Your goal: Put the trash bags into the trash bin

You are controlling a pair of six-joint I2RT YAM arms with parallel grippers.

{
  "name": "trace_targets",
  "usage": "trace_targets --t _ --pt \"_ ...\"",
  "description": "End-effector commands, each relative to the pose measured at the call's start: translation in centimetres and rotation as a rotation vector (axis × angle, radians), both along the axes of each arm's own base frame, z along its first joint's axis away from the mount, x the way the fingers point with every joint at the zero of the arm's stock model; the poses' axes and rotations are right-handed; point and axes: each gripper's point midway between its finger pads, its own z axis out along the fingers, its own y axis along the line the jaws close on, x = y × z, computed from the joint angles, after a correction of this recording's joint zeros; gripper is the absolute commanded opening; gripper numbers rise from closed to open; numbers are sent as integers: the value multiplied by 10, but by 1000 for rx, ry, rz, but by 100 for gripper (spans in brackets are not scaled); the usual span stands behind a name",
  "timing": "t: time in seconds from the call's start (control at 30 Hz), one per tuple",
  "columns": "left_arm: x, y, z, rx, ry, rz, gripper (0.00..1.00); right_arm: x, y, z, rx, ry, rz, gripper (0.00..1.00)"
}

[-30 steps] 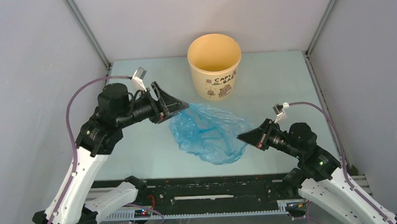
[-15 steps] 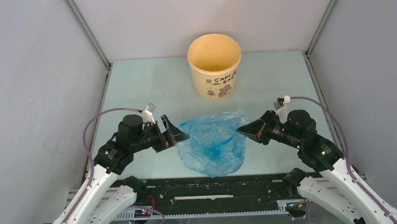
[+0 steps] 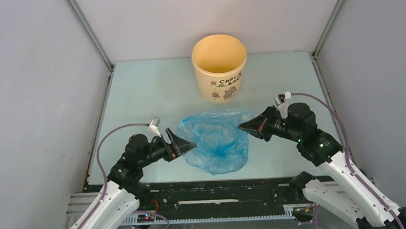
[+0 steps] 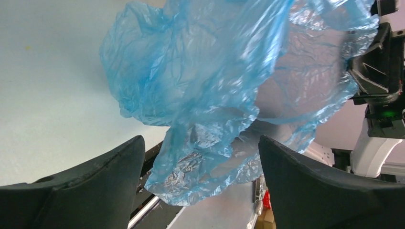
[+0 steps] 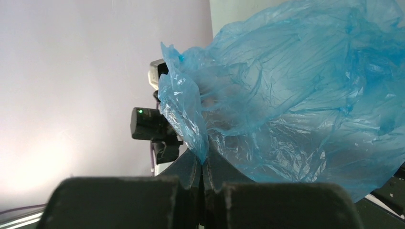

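The light-blue translucent trash bag [image 3: 217,140] hangs crumpled above the table's front middle, also filling the left wrist view [image 4: 224,90] and the right wrist view [image 5: 296,95]. My right gripper [image 3: 242,127] is shut on the bag's right edge, the film pinched between its fingertips [image 5: 203,164]. My left gripper [image 3: 191,144] stands open at the bag's left side, its jaws wide apart [image 4: 200,157] with the film hanging just beyond them, untouched. The pale yellow trash bin [image 3: 220,66] stands upright at the back centre, apart from both grippers.
Grey walls close in the table [image 3: 147,96] on the left, right and back. A black rail [image 3: 215,192] with wiring runs along the near edge between the arm bases. The bin's inside shows nothing in it.
My left gripper has opened wider and moved down beside the bag. My right gripper has lifted the bag's right edge up and toward the bin.
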Motion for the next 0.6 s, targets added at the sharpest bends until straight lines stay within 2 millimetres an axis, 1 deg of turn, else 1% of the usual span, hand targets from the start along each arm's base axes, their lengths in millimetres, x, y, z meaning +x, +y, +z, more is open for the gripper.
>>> trace_targets --t 0.0,0.1,0.17,0.2,0.23,0.27,0.3,0.33,0.37,0.4,0.47,0.5,0.57 --pt "13 -8 16 -111 -68 24 89 1 1 35 66 -83 11 0" --pt "19 -5 18 -91 -67 53 64 0 -1 31 51 -74 3 0" --pt "25 2 16 -46 -31 102 39 -1 -5 26 25 -74 -5 0" --pt "28 7 14 -14 -12 131 29 -2 -8 21 3 -75 -9 0" --pt "30 13 11 25 13 157 23 -2 -11 15 -27 -75 -16 0" --pt "33 18 18 56 20 181 19 -1 -15 7 -64 -67 -22 0" --pt "35 25 17 104 47 202 15 -1 -18 -2 -103 -63 -22 0" --pt "40 29 22 133 48 220 10 0 -22 -10 -136 -52 -21 0" --pt "43 33 22 170 62 227 6 0 -25 -17 -163 -43 -16 0" --pt "48 36 35 193 55 231 2 1 -27 -23 -187 -36 -8 0" --pt "59 40 56 246 44 243 0 5 -32 -29 -229 -31 -2 0" --pt "65 42 66 267 44 252 0 7 -32 -28 -248 -36 4 0" --pt "82 42 96 274 33 272 0 16 -32 -17 -276 -57 10 0"
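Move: The trash bag hangs from the right fingers. Its middle is about 8 cm to the right of the open left hand, 1 cm ahead and 5 cm below, with a loose edge already between the left jaws. From the right hand, the bag's middle lies about 9 cm left, 2 cm back and 12 cm below. The trash bin stands about 35 cm ahead of the left hand and 11 cm to its right, its middle some 5 cm lower. The left fingers shut from wide open and pinch the bag's loose edge, the hand easing forward a little as they close. It then carries that edge about 6 cm forward, 5 cm up and slightly left, turning some 15 degrees, mostly counter-clockwise. The right hand keeps its pinch, holds nearly still, then sinks about 4 cm and draws 3 cm right, away from the left hand. ##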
